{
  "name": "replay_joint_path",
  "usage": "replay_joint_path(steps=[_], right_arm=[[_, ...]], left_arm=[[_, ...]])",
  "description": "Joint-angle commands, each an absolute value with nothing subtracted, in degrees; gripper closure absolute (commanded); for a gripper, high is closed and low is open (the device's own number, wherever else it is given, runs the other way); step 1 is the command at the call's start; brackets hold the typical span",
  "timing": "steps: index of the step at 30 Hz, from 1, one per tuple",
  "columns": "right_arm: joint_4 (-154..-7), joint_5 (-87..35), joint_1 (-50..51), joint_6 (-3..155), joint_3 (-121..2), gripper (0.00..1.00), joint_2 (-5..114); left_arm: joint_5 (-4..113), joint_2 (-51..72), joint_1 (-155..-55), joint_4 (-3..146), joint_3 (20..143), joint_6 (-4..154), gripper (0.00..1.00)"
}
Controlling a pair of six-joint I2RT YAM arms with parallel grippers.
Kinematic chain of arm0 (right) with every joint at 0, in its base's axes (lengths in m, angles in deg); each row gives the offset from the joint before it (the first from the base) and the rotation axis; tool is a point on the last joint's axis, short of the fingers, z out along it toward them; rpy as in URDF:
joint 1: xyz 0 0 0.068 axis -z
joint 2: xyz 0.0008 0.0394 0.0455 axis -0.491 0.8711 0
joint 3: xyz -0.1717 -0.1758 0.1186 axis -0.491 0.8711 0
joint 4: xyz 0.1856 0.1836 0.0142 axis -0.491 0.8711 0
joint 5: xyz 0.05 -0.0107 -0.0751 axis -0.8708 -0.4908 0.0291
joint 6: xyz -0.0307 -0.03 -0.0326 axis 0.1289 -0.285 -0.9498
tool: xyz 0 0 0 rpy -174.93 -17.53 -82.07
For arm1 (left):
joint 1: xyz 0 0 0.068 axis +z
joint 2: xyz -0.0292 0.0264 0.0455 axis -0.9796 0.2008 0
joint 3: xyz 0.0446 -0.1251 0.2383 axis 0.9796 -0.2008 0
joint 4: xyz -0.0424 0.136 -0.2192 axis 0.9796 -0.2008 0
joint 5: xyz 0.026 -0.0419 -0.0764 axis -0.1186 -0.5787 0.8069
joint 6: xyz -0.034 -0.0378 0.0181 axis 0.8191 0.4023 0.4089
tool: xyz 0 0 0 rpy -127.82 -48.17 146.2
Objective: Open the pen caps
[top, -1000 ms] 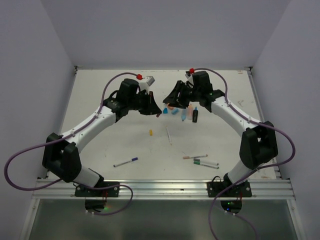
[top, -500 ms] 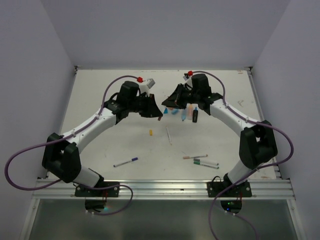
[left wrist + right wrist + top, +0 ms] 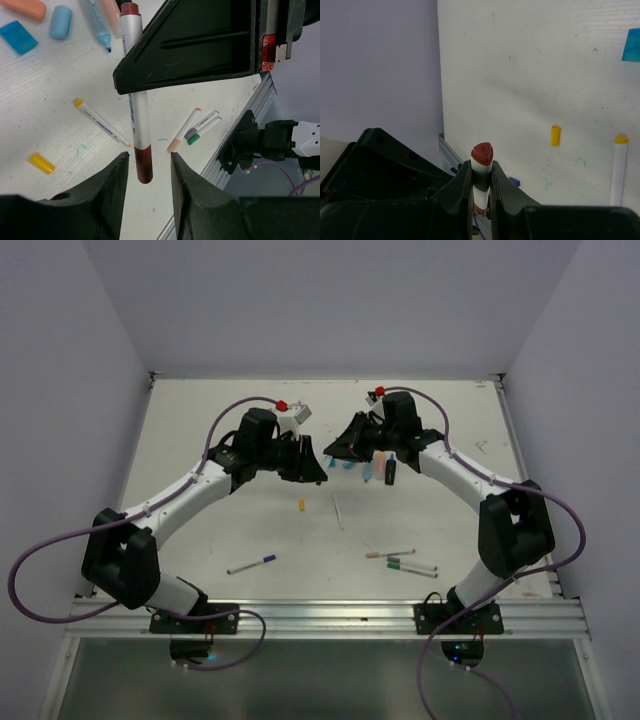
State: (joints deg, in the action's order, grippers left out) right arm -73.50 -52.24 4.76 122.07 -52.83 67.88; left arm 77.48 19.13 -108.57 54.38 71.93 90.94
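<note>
A white pen with a dark red cap hangs above the table between both arms. My right gripper is shut on its white barrel, and the pen's dark red butt end pokes out past the fingers. The left gripper is open. Its jaws stand on either side of the red cap with a gap on each side, touching nothing. From above, the two grippers meet nose to nose at mid-table. A loose yellow cap lies on the table, also in the wrist views.
An uncapped yellow-tipped pen lies below the grippers. Blue and orange highlighters and their caps cluster under the right arm. A purple-capped pen lies front left, and pink, grey and green capped pens front right. The metal rail edges the table.
The left gripper has opened and let go of the red-capped pen. The right gripper closed on the pen's barrel and now holds it alone. Both arms shifted slightly toward the front.
</note>
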Motion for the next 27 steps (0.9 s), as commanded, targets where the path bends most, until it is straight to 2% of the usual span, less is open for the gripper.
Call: replay_joint_path(steps=[1,6,9,10,11,12,14,16,18,19,20,25,27], right_arm=[[-77.09,-53.49,4.71,123.62,-52.57,1.00,66.04],[-77.62,-53.75,4.80,124.23,-52.75,1.00,66.12],[-78.41,-53.75,4.71,124.94,-52.57,1.00,66.21],[-78.85,-54.01,4.71,125.02,-52.57,1.00,66.30],[-79.03,-54.36,4.71,125.37,-52.57,1.00,66.30],[-79.29,-54.71,4.71,125.64,-52.31,1.00,66.21],[-80.79,-55.85,4.80,125.99,-52.04,1.00,66.21],[-85.24,-57.43,4.97,125.99,-51.61,1.00,66.30],[-93.91,-61.82,5.32,127.30,-50.21,1.00,66.47],[-98.50,-63.92,5.50,128.62,-49.41,1.00,66.65],[-103.68,-67.25,5.59,132.81,-48.45,1.00,66.65],[-126.11,-72.46,6.38,143.55,-44.58,1.00,68.49],[-130.78,-72.04,6.55,147.87,-43.35,1.00,69.20]], left_arm=[[79.41,18.35,-108.74,56.31,71.74,89.39,0.62],[80.90,19.15,-108.74,56.22,71.83,89.04,0.68],[82.22,19.76,-108.74,55.69,72.00,88.43,0.76],[82.66,19.85,-108.74,55.78,72.00,88.33,0.81],[83.10,20.02,-108.74,55.60,72.00,88.16,0.98],[83.45,20.03,-108.65,55.43,72.00,87.55,1.00],[86.77,19.85,-108.56,58.65,70.69,87.54,1.00],[96.43,20.37,-107.95,62.79,68.50,89.03,1.00],[105.11,20.38,-107.07,72.61,65.95,94.27,1.00],[107.86,20.12,-106.63,82.66,62.46,97.18,1.00],[111.72,19.42,-105.85,88.07,60.77,104.26,1.00],[115.09,18.27,-102.50,120.55,52.59,123.81,1.00],[116.23,18.70,-101.18,122.48,51.88,126.83,1.00]])
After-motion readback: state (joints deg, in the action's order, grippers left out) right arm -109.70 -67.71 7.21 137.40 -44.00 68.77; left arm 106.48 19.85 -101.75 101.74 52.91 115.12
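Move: The marker's dark-red cap already sits between the left hand's open fingers, practically at its hand point, while the right hand grips the white marker nearer its other end; from the right hand that cap is about 6 cm back, 1 cm left and 2 cm lower. On the table, some 18 cm below the left hand, the yellow cap lies 2 cm ahead and 5 cm left, the yellow pen 1 cm ahead and 4 cm right. The dark-red cap is pinched by the left fingers as they close on it almost in place. Then the hands pull apart: the left draws back and up about 4 cm, its fingers swinging upward some 30 degrees and a little clockwise, while the right, keeping its hold on the marker, lifts about 5 cm and tips its fingers up some 20 degrees. ##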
